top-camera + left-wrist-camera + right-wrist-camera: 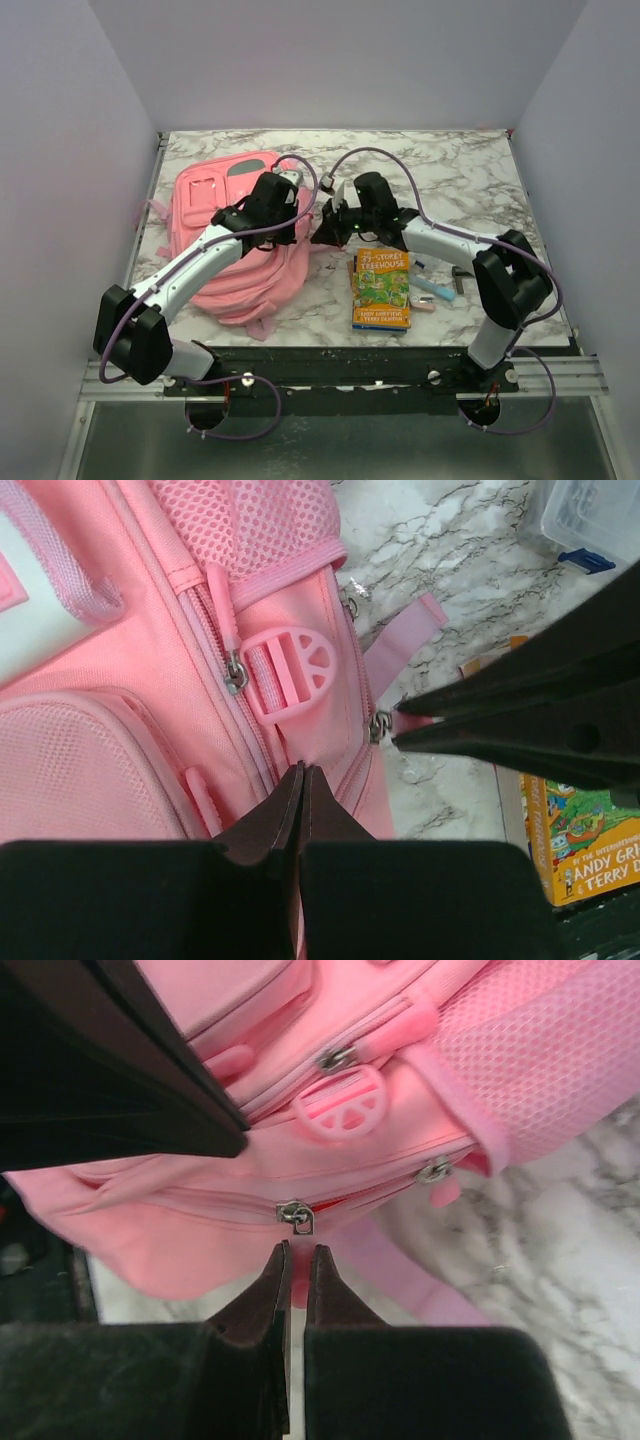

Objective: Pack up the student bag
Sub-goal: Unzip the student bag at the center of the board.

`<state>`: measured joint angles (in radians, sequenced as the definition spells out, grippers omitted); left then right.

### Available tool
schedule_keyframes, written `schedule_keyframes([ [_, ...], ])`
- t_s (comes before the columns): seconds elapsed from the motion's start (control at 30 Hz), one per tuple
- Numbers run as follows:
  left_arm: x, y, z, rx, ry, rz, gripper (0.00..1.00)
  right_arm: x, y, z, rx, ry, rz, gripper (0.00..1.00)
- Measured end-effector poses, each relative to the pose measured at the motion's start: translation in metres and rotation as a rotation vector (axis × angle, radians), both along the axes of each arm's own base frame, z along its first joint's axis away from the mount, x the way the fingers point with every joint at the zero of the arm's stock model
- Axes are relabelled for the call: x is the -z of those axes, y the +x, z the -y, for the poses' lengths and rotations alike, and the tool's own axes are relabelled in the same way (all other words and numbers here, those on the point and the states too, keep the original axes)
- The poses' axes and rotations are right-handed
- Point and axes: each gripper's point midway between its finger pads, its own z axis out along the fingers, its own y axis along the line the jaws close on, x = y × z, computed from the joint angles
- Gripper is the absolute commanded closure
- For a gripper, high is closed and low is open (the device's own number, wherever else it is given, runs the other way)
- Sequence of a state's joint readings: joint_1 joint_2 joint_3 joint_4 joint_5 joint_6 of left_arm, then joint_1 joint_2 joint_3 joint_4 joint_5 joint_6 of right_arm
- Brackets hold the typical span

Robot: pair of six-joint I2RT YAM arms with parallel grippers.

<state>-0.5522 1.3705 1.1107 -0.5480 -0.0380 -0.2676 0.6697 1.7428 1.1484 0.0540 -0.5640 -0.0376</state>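
Note:
The student bag (pixel 225 245), a soft pink backpack, lies at the left of the marble table. Both grippers meet at its right edge. My left gripper (pixel 301 770) is shut, its tips pinching the bag's pink fabric beside a zipper, just below a pink buckle (pixel 290 668). My right gripper (pixel 298 1251) is shut on a pink pull tab (pixel 299 1295) hanging from a metal zipper slider (pixel 296 1216). The zipper beside that slider gapes slightly, showing red inside. In the left wrist view the right gripper (pixel 398 726) reaches in from the right, holding the same tab.
A colourful book (pixel 381 288) lies flat right of the bag, with a few small pink and blue items (pixel 430 290) beside it. A clear plastic box (pixel 590 515) sits further back. A pink strap (pixel 400 645) trails onto the marble.

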Motion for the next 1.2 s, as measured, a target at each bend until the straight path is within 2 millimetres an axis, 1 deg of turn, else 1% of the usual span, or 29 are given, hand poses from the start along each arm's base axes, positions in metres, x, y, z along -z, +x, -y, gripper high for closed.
schedule_keyframes([
  [0.1, 0.003, -0.001, -0.001, -0.027, -0.014, -0.026, 1.00, 0.002, -0.017, -0.003, -0.003, 0.059, -0.122, 0.99],
  [0.17, 0.006, -0.006, -0.002, -0.041, -0.020, -0.056, 1.00, 0.006, -0.028, -0.003, 0.008, 0.094, -0.195, 0.99],
  [0.3, 0.010, -0.014, -0.002, -0.053, -0.031, -0.100, 1.00, 0.009, -0.043, -0.007, 0.047, 0.161, -0.325, 1.00],
  [0.5, 0.012, -0.016, -0.006, -0.074, -0.031, -0.121, 1.00, 0.014, -0.068, -0.032, 0.063, 0.297, -0.546, 0.99],
  [0.63, 0.016, -0.017, -0.010, -0.082, -0.023, -0.132, 1.00, 0.018, -0.072, -0.040, 0.071, 0.350, -0.671, 0.99],
  [0.73, 0.015, -0.018, -0.011, -0.084, -0.025, -0.128, 1.00, 0.016, -0.074, -0.042, 0.071, 0.359, -0.703, 0.99],
  [0.87, 0.011, -0.019, -0.012, -0.082, -0.030, -0.118, 1.00, 0.016, -0.084, -0.047, 0.056, 0.350, -0.712, 0.99],
  [0.9, 0.010, -0.019, -0.012, -0.082, -0.031, -0.116, 1.00, 0.017, -0.086, -0.046, 0.053, 0.345, -0.715, 0.99],
  [0.93, 0.007, -0.014, -0.011, -0.085, -0.037, -0.093, 1.00, 0.019, -0.095, -0.045, 0.039, 0.328, -0.733, 0.99],
  [1.0, -0.005, 0.004, -0.008, -0.098, -0.073, -0.016, 1.00, 0.026, -0.113, -0.047, 0.008, 0.289, -0.769, 0.99],
  [1.03, -0.008, 0.009, -0.007, -0.100, -0.082, 0.004, 0.94, 0.027, -0.117, -0.047, 0.001, 0.278, -0.782, 0.99],
  [1.07, -0.012, 0.014, -0.007, -0.103, -0.090, 0.025, 0.85, 0.029, -0.123, -0.047, -0.014, 0.266, -0.794, 0.99],
  [1.1, -0.014, 0.017, -0.007, -0.102, -0.094, 0.039, 0.70, 0.029, -0.127, -0.047, -0.028, 0.259, -0.804, 0.99],
  [1.17, -0.017, 0.019, -0.007, -0.097, -0.094, 0.053, 0.50, 0.029, -0.126, -0.043, -0.036, 0.255, -0.816, 0.99],
  [1.2, -0.017, 0.020, -0.007, -0.092, -0.088, 0.057, 0.45, 0.030, -0.123, -0.040, -0.030, 0.254, -0.821, 0.99],
])
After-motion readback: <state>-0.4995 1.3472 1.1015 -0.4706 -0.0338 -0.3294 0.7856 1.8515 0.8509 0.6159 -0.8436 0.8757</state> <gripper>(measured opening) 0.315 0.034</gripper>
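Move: Between the right fingertips is the pull of the bag's side zip. The bag's near right end, towards which it is taken, lies roughly 16 cm back, 7 cm left and somewhat lower. The buckle is about 3 cm ahead and 3 cm left; the zip's other slider stands about 6 cm ahead, hardly to the right; the books lie some 12 cm back, 17 cm right and 10 cm below. From the left fingertips, shut on the bag's side, the held pull is about 4 cm right, level with them. Hauling the pinched pull back along the bag's side, the right hand travels about 12 cm back with some 4 cm left and 3 cm down, rolling nearly 50 degrees while its fingers still point left. The left hand, at first holding the bag's side beside the buckle, gives back 2 cm, then comes free, springs some 4 cm forward and 3 cm up, and starts opening its fingers. ##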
